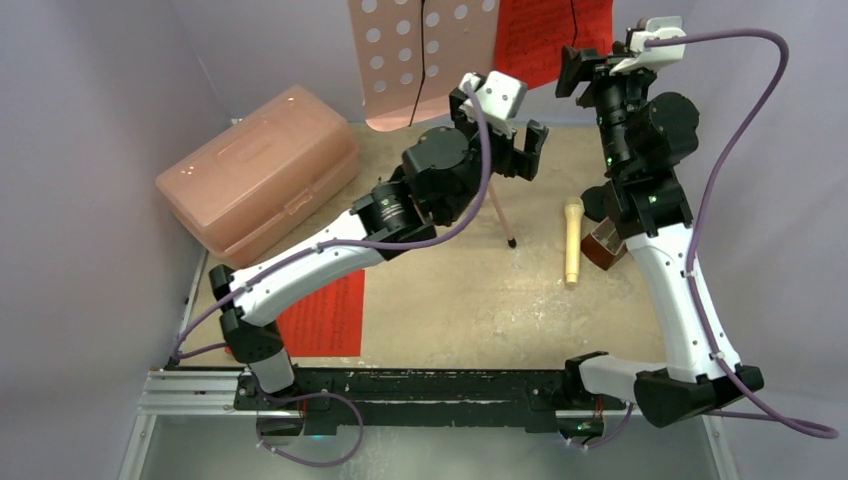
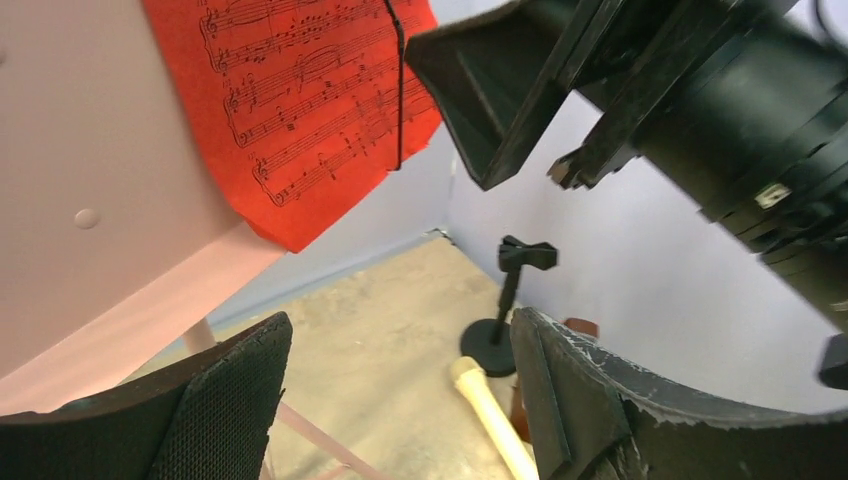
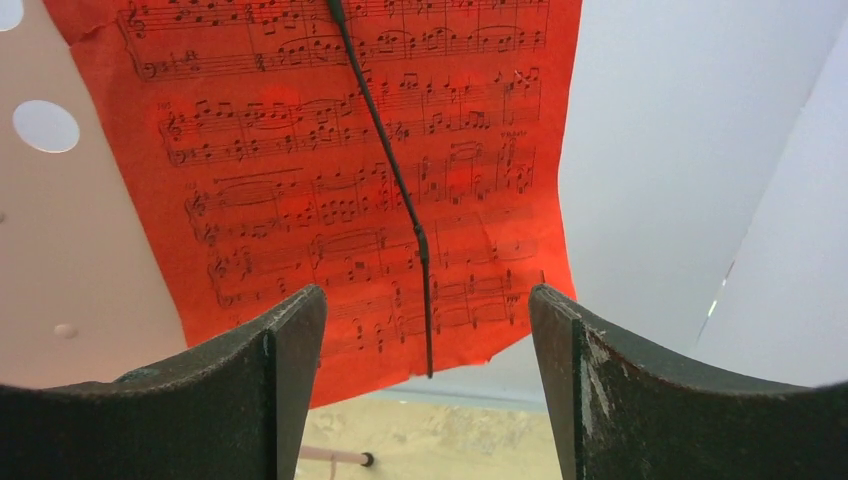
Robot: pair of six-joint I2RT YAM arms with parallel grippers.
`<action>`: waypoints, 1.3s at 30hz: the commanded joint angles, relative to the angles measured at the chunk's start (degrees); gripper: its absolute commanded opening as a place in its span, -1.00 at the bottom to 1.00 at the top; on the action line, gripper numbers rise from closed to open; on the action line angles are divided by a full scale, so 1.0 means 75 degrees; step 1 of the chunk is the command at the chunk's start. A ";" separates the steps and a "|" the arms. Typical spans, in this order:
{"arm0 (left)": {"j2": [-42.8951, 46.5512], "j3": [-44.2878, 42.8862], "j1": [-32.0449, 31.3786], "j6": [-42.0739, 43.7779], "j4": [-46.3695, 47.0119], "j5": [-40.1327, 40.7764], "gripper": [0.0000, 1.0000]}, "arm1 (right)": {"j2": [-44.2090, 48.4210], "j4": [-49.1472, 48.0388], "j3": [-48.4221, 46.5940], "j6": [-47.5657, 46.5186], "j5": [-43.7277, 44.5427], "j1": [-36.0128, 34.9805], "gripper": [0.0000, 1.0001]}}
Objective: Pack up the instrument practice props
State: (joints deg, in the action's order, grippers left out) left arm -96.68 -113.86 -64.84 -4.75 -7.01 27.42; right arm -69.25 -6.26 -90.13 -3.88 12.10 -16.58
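Note:
The pink music stand [image 1: 420, 60] stands at the back, its perforated desk holding a red sheet-music page [image 1: 550, 35] under a thin black wire clip [image 3: 400, 190]. A second red page [image 1: 325, 315] lies flat at the front left, partly under my left arm. The cream microphone [image 1: 573, 240] lies on the table. The brown metronome [image 1: 605, 245] is partly hidden behind my right arm. My right gripper [image 1: 572, 72] is open and empty, its jaws facing the lower edge of the page [image 3: 300, 180]. My left gripper [image 1: 505, 128] is open and empty, raised beside the stand.
The large translucent pink lidded box [image 1: 260, 170] sits shut at the back left. A small black stand with a round base [image 2: 505, 320] is by the right wall near the microphone [image 2: 490, 410]. A stand leg [image 1: 500, 220] reaches into the middle of the table.

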 commanded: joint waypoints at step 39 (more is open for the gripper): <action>-0.2244 -0.1779 0.1665 -0.1525 0.1562 -0.0509 -0.47 | -0.1852 -0.0501 -0.1780 0.1011 -0.4190 0.1707 -0.36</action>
State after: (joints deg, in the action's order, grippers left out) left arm -113.23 -125.80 -52.88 -15.33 0.38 23.99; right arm -83.31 -7.25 -101.58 2.96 -18.55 -4.05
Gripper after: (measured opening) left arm 0.360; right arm 0.360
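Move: Up at the music stand, the lower left corner of the red sheet lies about 14 cm ahead of the left hand, some 3 cm to its right and 2 cm below. The sheet's middle is about 20 cm ahead, 12 cm right and 6 cm above that hand. The black page-holder rod's lower part is some 7 cm ahead of the right hand, 2 cm left and level; the sheet's corner is about 4 cm ahead of the right hand, 12 cm left and 5 cm lower. Reaching in together, both hands narrow their open fingers by more than half. The left goes about 12 cm forward, its tips coming to either side of the sheet's lower left corner and sinking slightly late on. The right goes some 6 cm forward, rising a little before dipping back, drifts left and turns nearly 20 degrees counter-clockwise, so its tips straddle the black rod over the sheet. ##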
